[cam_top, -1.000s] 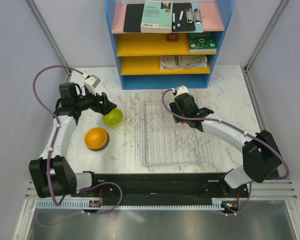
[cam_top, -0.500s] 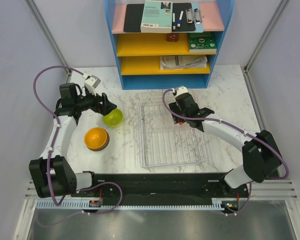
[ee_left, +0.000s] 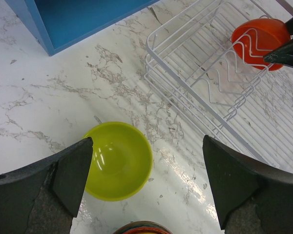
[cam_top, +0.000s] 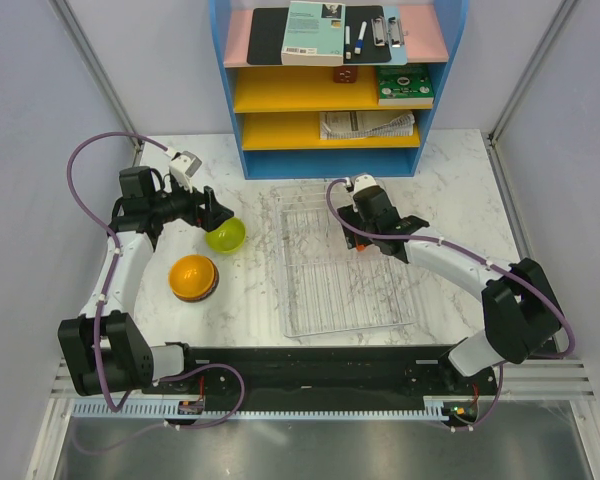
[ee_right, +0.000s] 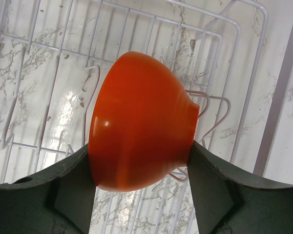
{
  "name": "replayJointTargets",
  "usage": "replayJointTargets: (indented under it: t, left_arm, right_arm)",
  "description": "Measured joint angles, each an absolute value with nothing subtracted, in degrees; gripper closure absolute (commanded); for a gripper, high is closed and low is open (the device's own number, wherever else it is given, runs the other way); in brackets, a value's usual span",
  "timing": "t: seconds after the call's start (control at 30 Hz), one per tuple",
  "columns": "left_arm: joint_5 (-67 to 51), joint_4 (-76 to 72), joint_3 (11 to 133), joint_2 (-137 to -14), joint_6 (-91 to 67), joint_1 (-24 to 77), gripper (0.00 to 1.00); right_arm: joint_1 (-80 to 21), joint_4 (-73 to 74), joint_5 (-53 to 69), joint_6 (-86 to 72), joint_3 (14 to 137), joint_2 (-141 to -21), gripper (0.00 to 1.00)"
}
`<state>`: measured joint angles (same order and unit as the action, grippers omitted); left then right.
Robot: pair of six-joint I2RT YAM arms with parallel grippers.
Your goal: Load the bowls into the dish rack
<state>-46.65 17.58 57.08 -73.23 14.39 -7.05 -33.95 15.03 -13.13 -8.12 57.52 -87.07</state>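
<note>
My right gripper (ee_right: 139, 146) is shut on a glossy red bowl (ee_right: 141, 122), held on its side above the far end of the dish rack (ee_right: 219, 35). The left wrist view shows this red bowl (ee_left: 260, 38) over the rack (ee_left: 185, 83). In the top view the right gripper (cam_top: 358, 232) hides it. A lime-green bowl (cam_top: 225, 236) sits upright on the table left of the rack (cam_top: 340, 290). My left gripper (cam_top: 216, 212) hovers open above the green bowl (ee_left: 118, 161), its jaws (ee_left: 146, 144) wide apart and empty. A stack topped by an orange bowl (cam_top: 193, 277) stands nearer.
A blue-and-yellow shelf unit (cam_top: 330, 90) with books and papers stands at the back, just behind the rack. Grey walls close in both sides. The marble table (cam_top: 460, 170) stretches right of the rack.
The right gripper has stayed in place with the red bowl. The left arm has not moved.
</note>
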Motion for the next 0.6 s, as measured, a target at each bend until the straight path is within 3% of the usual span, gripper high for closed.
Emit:
replayJointTargets:
  t: [0.1, 0.3, 0.4, 0.6]
  left_arm:
    - [-46.7, 17.6, 57.0, -73.2, 14.4, -7.0, 0.00]
    - [-46.7, 17.6, 57.0, -73.2, 14.4, -7.0, 0.00]
    - [-46.7, 17.6, 57.0, -73.2, 14.4, -7.0, 0.00]
    - [-46.7, 17.6, 57.0, -73.2, 14.4, -7.0, 0.00]
  right_arm:
    - [-34.0, 15.0, -13.1, -7.9, 57.5, -87.0, 0.38]
    - [-33.9, 15.1, -11.4, -7.8, 57.5, -86.8, 0.08]
    - [-33.9, 16.3, -9.1, -8.3, 57.5, -86.8, 0.03]
    - [-34.0, 16.8, -7.6, -8.3, 57.6, -86.8, 0.02]
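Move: Between the right hand's fingers sits the red bowl, its middle roughly 2 cm below the hand and 1 cm ahead, already down in the rack. The dish rack's middle lies some 5 cm back, 1 cm to the left and about 4 cm down. The green bowl stands around 27 cm left and 2 cm farther out, 5 cm lower. From the idle left hand the red bowl is about 27 cm to the right, level with it in reach and 12 cm below. Letting go of the red bowl in the dish rack, the right hand holds still at first, then opens its fingers to nearly full width. As they spread, it shifts just under 2 cm back and to the left over the rack, sinking barely at all, and the wrist swings about 5 degrees, mostly counter-clockwise with a slight tip downward. The fingers still straddle the bowl, one staying close against its rim. ##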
